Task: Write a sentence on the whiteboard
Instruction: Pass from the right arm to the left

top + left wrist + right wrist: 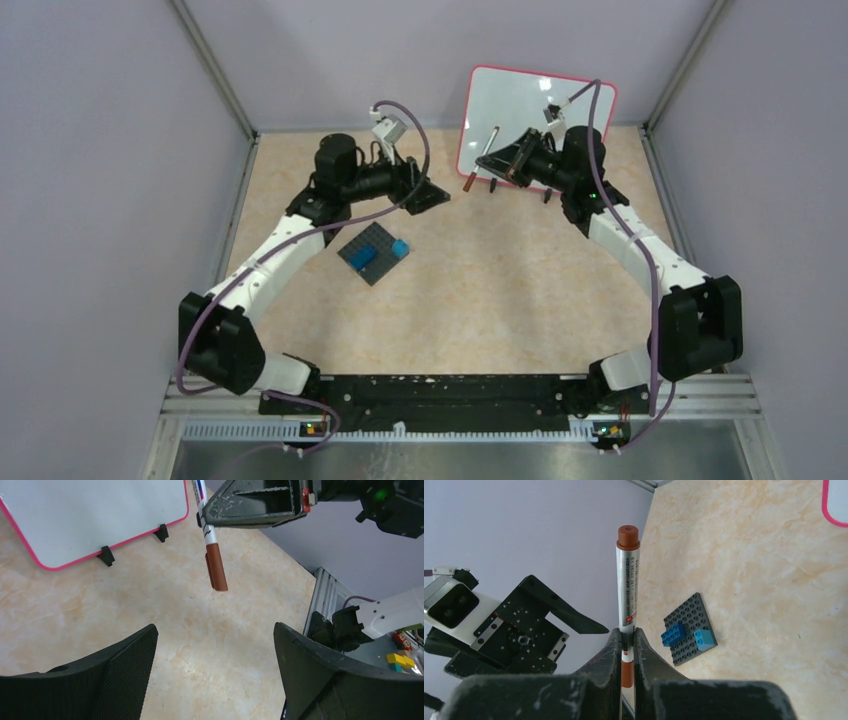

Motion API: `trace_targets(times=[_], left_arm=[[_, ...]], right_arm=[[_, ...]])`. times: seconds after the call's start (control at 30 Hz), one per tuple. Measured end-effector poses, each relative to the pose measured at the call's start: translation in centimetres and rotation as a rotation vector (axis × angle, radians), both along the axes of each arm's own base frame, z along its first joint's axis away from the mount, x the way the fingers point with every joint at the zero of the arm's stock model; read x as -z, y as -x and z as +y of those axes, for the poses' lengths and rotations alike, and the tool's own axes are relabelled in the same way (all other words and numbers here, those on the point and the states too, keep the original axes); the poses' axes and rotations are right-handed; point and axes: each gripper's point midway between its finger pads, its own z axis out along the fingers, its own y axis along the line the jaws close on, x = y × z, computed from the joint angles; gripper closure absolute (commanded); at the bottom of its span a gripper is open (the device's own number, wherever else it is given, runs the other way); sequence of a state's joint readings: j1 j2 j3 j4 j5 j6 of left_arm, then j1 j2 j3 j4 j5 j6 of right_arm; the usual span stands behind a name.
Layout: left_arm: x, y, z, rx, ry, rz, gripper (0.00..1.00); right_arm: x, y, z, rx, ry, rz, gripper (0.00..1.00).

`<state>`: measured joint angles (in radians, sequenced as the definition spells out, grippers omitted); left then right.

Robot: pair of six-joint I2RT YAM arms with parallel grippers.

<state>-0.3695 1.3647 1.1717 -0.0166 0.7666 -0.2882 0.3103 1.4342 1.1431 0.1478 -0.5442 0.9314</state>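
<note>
The whiteboard [520, 105] stands at the back right on two black feet, its white face blank; no sentence shows on it. My right gripper [487, 158] hangs in front of the board, shut on a marker [484, 157]. In the right wrist view the right gripper [626, 637] clamps the marker [628, 580] near one end. The brown cap [628, 536] is on and points toward my left gripper [432, 193]. In the left wrist view the cap [216, 572] hangs above the table, ahead of the wide-open, empty left gripper [215, 640]. The whiteboard [100, 515] stands beyond.
A dark studded plate [374, 252] carrying two blue bricks lies on the beige table, left of centre, near the left forearm. Grey walls close in the back and both sides. A metal rail [460, 425] runs along the near edge.
</note>
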Motion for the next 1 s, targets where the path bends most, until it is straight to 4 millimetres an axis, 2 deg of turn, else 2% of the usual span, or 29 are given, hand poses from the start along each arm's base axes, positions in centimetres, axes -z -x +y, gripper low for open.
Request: trace_targets(times=[0.07, 0.17, 0.3, 0.5, 0.63, 0.73, 0.9, 1.0], left_arm=[[0.3, -0.5, -1.8, 0.01, 0.011, 0.016, 0.13], [1.9, -1.0, -4.1, 0.026, 0.007, 0.065, 0.17], [3.8, -1.5, -6.0, 0.027, -0.02, 0.11, 0.23], [3.4, -2.6, -8.0, -0.016, -0.078, 0.041, 0.37], [3.1, -3.0, -8.7, -0.045, -0.114, -0.002, 0.49], [3.6, -3.5, -8.8, -0.061, -0.145, -0.001, 0.51], [5.2, -4.0, -8.4, -0.086, -0.191, 0.023, 0.49], [5.7, -4.0, -8.2, -0.091, -0.206, 0.032, 0.58]], right_arm=[[0.7, -0.1, 0.0, 0.019, -0.01, 0.043, 1.0], [0.9, -0.1, 0.1, 0.034, -0.022, 0.073, 1.0], [1.2, 0.1, 0.4, 0.037, -0.019, 0.092, 1.0], [2.5, 0.5, 1.0, 0.049, 0.014, 0.133, 1.0], [3.6, 0.5, 1.2, 0.06, 0.037, 0.168, 1.0], [4.1, 0.5, 1.0, 0.07, 0.05, 0.181, 1.0], [4.2, 0.3, 0.8, 0.083, 0.061, 0.184, 1.0], [3.9, 0.2, 0.8, 0.085, 0.06, 0.178, 1.0]])
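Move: The marker, upright-slanted in the right fingers, has its middle about 8 cm ahead of the left hand and 11 cm to its right, nearly level; its lower cap hangs nearer. The whiteboard stands some 18 cm ahead, 25 cm right and lower; the brick plate lies roughly 10 cm back, 13 cm left, far below on the table. From the right hand, the left gripper is about 6 cm back and 10 cm left, level. Left hand, half-closing, reaches about 8 cm right, 6 down to the marker's cap; right lowers marker 4 cm. ##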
